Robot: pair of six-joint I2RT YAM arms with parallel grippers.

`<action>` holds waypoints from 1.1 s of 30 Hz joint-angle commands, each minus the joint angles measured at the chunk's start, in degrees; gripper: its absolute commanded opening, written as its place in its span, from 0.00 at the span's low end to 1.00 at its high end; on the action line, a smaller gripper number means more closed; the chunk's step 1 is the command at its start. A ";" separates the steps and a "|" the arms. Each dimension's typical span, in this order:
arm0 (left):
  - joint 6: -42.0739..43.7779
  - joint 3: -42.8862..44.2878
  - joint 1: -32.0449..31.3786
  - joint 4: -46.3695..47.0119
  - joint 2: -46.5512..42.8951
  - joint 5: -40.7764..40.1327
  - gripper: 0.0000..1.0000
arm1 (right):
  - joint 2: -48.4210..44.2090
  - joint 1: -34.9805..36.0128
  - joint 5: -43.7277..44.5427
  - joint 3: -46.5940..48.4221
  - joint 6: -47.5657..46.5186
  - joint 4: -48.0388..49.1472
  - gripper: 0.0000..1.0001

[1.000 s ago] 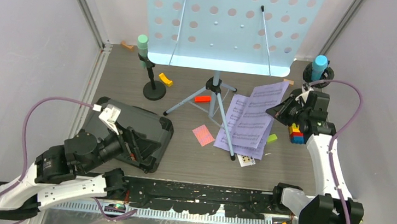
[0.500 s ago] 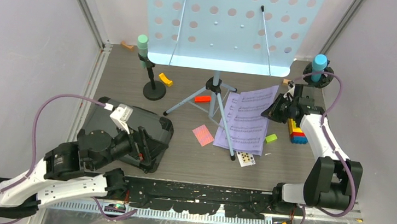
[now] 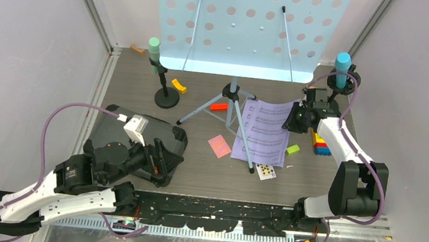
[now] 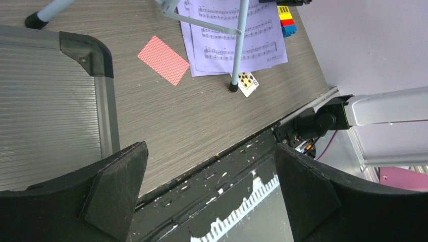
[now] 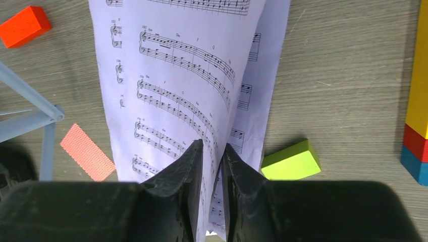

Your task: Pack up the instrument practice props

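Observation:
The pale blue perforated music rack (image 3: 242, 29) stands on its tripod legs (image 3: 232, 99) at the back centre. Lilac sheet-music pages (image 3: 264, 135) lie on the table under one tripod leg. My right gripper (image 3: 291, 121) is at their far right corner. In the right wrist view its fingers (image 5: 212, 146) stand slightly apart, with a raised fold of a page (image 5: 171, 60) between them. A green microphone (image 3: 154, 50) stands on a black round-based pole (image 3: 166, 98), a blue one (image 3: 342, 65) at the back right. My left gripper (image 3: 158, 154) hangs wide open and empty (image 4: 209, 176) beside the black case.
A black ribbed case (image 3: 140, 131) lies closed at the left. A red-backed playing card (image 3: 219, 146) and a face-up card (image 3: 265, 171) lie near the pages. Small blocks are scattered: lime (image 5: 290, 161), orange-red (image 5: 24, 25), a stacked column (image 3: 320, 143).
My right gripper moved down, and the lifted pages now lie flatter; its fingers have parted a little. The left arm shifted slightly right over the case's near corner.

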 commanded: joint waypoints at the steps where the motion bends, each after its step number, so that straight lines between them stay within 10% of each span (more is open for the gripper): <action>1: -1.13 -0.13 -0.14 -0.69 0.05 -2.99 0.99 | -3.56 0.35 4.63 0.97 -1.06 0.28 0.29; 22: -4.09 -2.42 -0.11 -1.53 2.69 -8.05 0.98 | -23.23 0.40 18.68 1.22 -0.32 -5.47 0.77; 33: -4.32 -3.81 -0.10 -0.41 6.10 -7.52 0.98 | -30.25 0.37 23.48 1.98 1.26 -6.83 0.83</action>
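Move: The right fingers still hold the right edge of the upper sheet music page, whose middle lies about 8 cm to the left, 3 cm back and some 4 cm below. The green block is roughly 8 cm back and 5 cm to the right, the brick stack about 15 cm right and 3 cm back. From the left gripper the grey case's middle is about 11 cm ahead, 16 cm left and 16 cm below; the page is some 21 cm ahead and 43 cm right. Open the right gripper wide to let go of the page's edge, then lift about 12 cm, easing right and back so that the hand clears the sheet towards the brick stack's side, and tip the fingers up some 20 degrees with a slight clockwise turn. Meanwhile bring the open left gripper down about 4 cm and a little forward towards the case, touching nothing. ##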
